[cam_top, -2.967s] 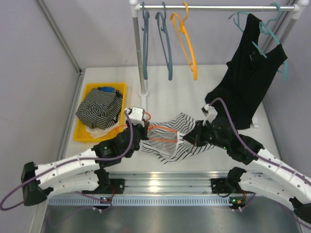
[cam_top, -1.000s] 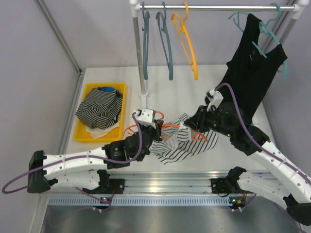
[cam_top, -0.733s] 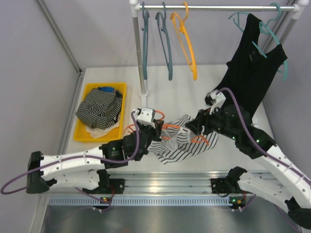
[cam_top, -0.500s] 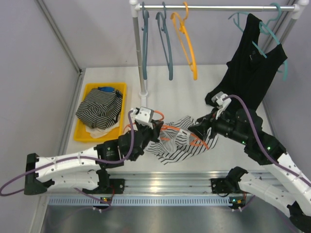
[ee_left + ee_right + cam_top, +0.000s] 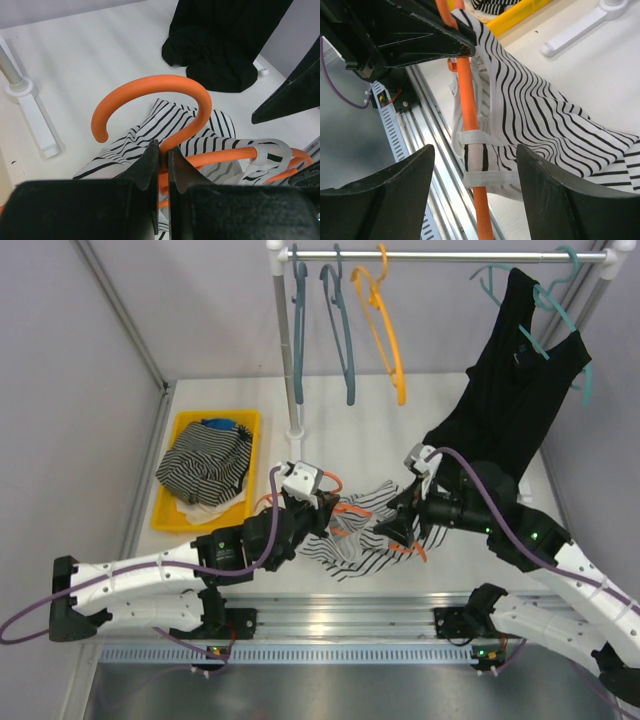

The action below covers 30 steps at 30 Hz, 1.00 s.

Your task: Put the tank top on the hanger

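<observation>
The tank top (image 5: 365, 542), white with thin black stripes, lies crumpled on the table between both arms. The red-orange hanger (image 5: 348, 508) is partly inside it. My left gripper (image 5: 164, 156) is shut on the hanger's neck just under the hook (image 5: 160, 82), with the tank top (image 5: 167, 120) draped below. In the right wrist view a white-edged strap (image 5: 481, 161) is looped round the hanger's arm (image 5: 467, 95). My right gripper (image 5: 475, 187) is open, one finger on each side of that strap and touching neither it nor the tank top (image 5: 540, 115). From above, the right gripper (image 5: 395, 525) hovers over the garment's right half.
A yellow tray (image 5: 170, 502) at the left holds a darker striped garment (image 5: 205, 465). The rack's rail at the back carries teal hangers (image 5: 340, 330), a yellow-amber hanger (image 5: 385, 335) and a black top (image 5: 515, 390). Its post base (image 5: 296, 435) stands behind the left gripper. An aluminium rail (image 5: 340, 615) runs along the front edge.
My right gripper has opened and let go of the strap. Its wrist has turned and risen over the garment. The left gripper has kept its hold on the hanger and shifted only slightly.
</observation>
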Each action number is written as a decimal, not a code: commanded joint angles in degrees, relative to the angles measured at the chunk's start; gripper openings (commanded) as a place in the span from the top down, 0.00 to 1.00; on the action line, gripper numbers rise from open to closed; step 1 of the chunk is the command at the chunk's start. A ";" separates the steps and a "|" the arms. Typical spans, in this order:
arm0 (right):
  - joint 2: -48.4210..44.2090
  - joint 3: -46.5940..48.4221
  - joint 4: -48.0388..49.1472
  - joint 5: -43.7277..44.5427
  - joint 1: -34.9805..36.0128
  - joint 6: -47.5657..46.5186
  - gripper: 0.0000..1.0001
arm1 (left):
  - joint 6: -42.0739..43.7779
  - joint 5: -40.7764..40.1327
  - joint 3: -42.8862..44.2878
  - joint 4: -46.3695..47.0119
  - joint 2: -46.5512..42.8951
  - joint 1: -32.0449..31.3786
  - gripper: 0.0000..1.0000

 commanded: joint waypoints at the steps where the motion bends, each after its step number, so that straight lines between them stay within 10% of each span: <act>1: 0.39 -1.03 1.13 -1.59 2.57 -0.90 0.34 | 0.64 0.20 2.98 2.07 -1.28 -0.27 1.00; 15: 1.80 -2.53 1.05 7.81 9.87 -0.02 0.55 | 0.99 0.73 3.42 2.07 -1.54 -0.27 1.00; 20: 2.68 -2.79 1.66 8.78 10.13 0.68 0.95 | 0.73 1.43 3.86 1.81 -1.37 -0.27 1.00; 23: 2.42 -3.58 2.71 8.87 10.22 1.21 1.00 | 0.81 1.17 4.21 1.20 -1.02 -0.27 1.00; 27: 0.66 -4.99 4.21 8.69 10.22 2.09 1.00 | 1.25 0.38 4.73 0.93 -1.98 -0.27 0.55; 30: 0.05 -5.69 4.65 9.13 10.22 2.71 1.00 | 2.31 0.38 5.79 0.06 -2.77 -0.27 0.48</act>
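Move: Just below the right hand's open fingers, about 2 cm back, 3 cm to its left and 4 cm down, the striped strap is looped over the hanger's right arm. The hanger's neck is some 14 cm left of the right hand and 4 cm farther out; the striped tank top's body sags roughly 9 cm below it, 3 cm ahead and 4 cm left. From the left hand, already pinching the neck between its fingers, the strap lies about 12 cm right, 6 cm back and 3 cm lower. Sinking about 3 cm while easing some 2 cm back and 2 cm left, the right hand brings its open fingers around the hanger's right arm, pinches it together with the strap, and then lowers a further 2 cm. The left hand keeps its grip on the neck almost still until the right has closed, then opens halfway, lets the neck go and starts to rise. ##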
